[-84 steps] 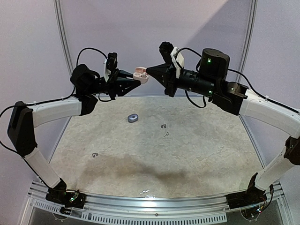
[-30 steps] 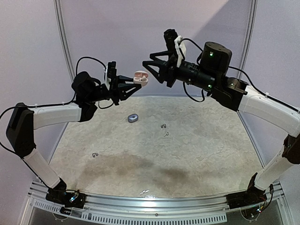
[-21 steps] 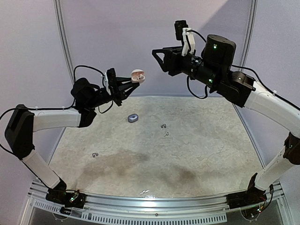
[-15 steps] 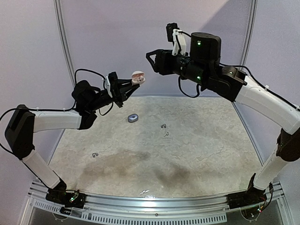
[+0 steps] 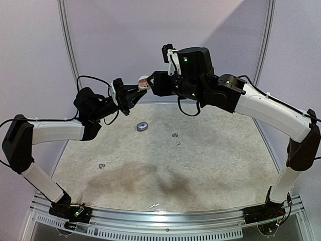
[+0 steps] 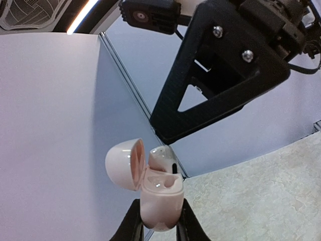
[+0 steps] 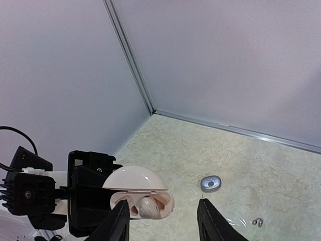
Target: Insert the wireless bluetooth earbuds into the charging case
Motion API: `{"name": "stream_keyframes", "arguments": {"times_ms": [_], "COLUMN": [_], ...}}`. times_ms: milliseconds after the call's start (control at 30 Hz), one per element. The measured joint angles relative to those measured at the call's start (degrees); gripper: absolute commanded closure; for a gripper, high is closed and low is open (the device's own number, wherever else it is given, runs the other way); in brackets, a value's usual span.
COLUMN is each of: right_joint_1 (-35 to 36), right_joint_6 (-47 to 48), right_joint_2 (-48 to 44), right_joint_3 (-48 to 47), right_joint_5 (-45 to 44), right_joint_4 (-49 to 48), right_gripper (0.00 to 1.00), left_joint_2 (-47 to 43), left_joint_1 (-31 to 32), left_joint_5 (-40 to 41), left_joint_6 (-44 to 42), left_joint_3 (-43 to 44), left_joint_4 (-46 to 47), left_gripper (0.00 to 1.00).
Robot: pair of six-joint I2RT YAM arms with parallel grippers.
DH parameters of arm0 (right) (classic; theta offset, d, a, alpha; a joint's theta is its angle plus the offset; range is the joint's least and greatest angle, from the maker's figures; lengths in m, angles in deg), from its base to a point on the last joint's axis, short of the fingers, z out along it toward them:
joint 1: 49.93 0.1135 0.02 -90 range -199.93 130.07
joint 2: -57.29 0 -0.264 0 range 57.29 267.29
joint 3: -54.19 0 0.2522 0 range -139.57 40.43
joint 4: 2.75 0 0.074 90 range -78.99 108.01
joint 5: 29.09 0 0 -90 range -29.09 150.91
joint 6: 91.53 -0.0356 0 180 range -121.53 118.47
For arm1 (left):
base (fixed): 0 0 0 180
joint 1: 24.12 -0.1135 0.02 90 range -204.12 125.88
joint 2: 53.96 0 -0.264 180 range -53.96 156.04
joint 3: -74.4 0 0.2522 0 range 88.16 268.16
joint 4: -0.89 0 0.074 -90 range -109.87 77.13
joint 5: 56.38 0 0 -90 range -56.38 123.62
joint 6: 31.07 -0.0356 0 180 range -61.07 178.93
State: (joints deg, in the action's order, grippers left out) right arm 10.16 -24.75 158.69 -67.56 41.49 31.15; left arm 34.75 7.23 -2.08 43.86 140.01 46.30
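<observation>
My left gripper is shut on a pink charging case, held high over the table's far side with its lid swung open. A whitish earbud sticks up out of one socket; the socket beside it is bare. In the right wrist view the case and that earbud show just beyond my right gripper, which is open and holds nothing. From above, the right gripper hangs right next to the case. Tiny dark earbuds lie on the table.
A small grey case rests closed on the marbled table, also showing in the right wrist view. Another tiny dark piece lies at the left. Purple walls with a metal corner post close in the back.
The right arm drew back from the case, rose, then swung down and left, back beside it. The left gripper kept hold of the open case and lowered it a little.
</observation>
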Motion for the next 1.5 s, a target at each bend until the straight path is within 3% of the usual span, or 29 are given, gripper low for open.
{"name": "stream_keyframes", "arguments": {"times_ms": [633,800,1100,1367,1500], "right_joint_1": [0.39,0.37,0.39,0.22,0.35], "right_joint_6": [0.79,1.29,2.12,2.91,3.19], "right_joint_2": [1.64,1.64,1.9,3.56,3.89], "right_joint_3": [-0.22,-0.22,-0.44,-3.17,-3.45], "right_joint_5": [0.07,0.24,1.05,1.22,1.53], "right_joint_4": [-0.39,-0.37,-0.46,0.02,-0.02], "right_gripper": [0.59,0.73,0.71,0.84,0.83], "left_joint_2": [-0.02,-0.02,-0.02,-0.02,-0.02], "left_joint_1": [0.42,0.42,0.44,0.48,0.48], "left_joint_5": [0.17,0.2,0.35,3.04,3.45], "left_joint_6": [-1.07,-1.46,-2.34,-5.31,-6.1], "left_joint_3": [-0.07,-0.07,-0.15,-0.15,-0.17], "left_joint_4": [-0.22,-0.24,-0.35,-0.11,-0.09], "left_gripper": [1.0,1.0,1.0,1.0,1.0]}}
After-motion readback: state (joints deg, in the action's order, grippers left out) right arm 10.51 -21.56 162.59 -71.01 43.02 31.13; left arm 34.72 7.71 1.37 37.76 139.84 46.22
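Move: The earbud, already standing in the case's mouth, lies just off the right fingertips: about 2 cm left, hardly 1 cm ahead and 1 cm below. The case body behind it is some 3 cm left and 1 cm ahead, also about 1 cm lower; the open lid is roughly 3 cm left, 2 cm ahead and 1 cm above. From the left hand, which holds the case, the earbud is about 2 cm right, 1 cm ahead and 1 cm up. Around the earbud in the case mouth, the right gripper comes in about 2 cm to its left and roughly 1 cm down, pointing nearly the same way throughout, while its part-open fingers close to a narrow gap and take the earbud between their tips. The left hand keeps its grip on the case, turning it barely 5 degrees counter-clockwise late on. ##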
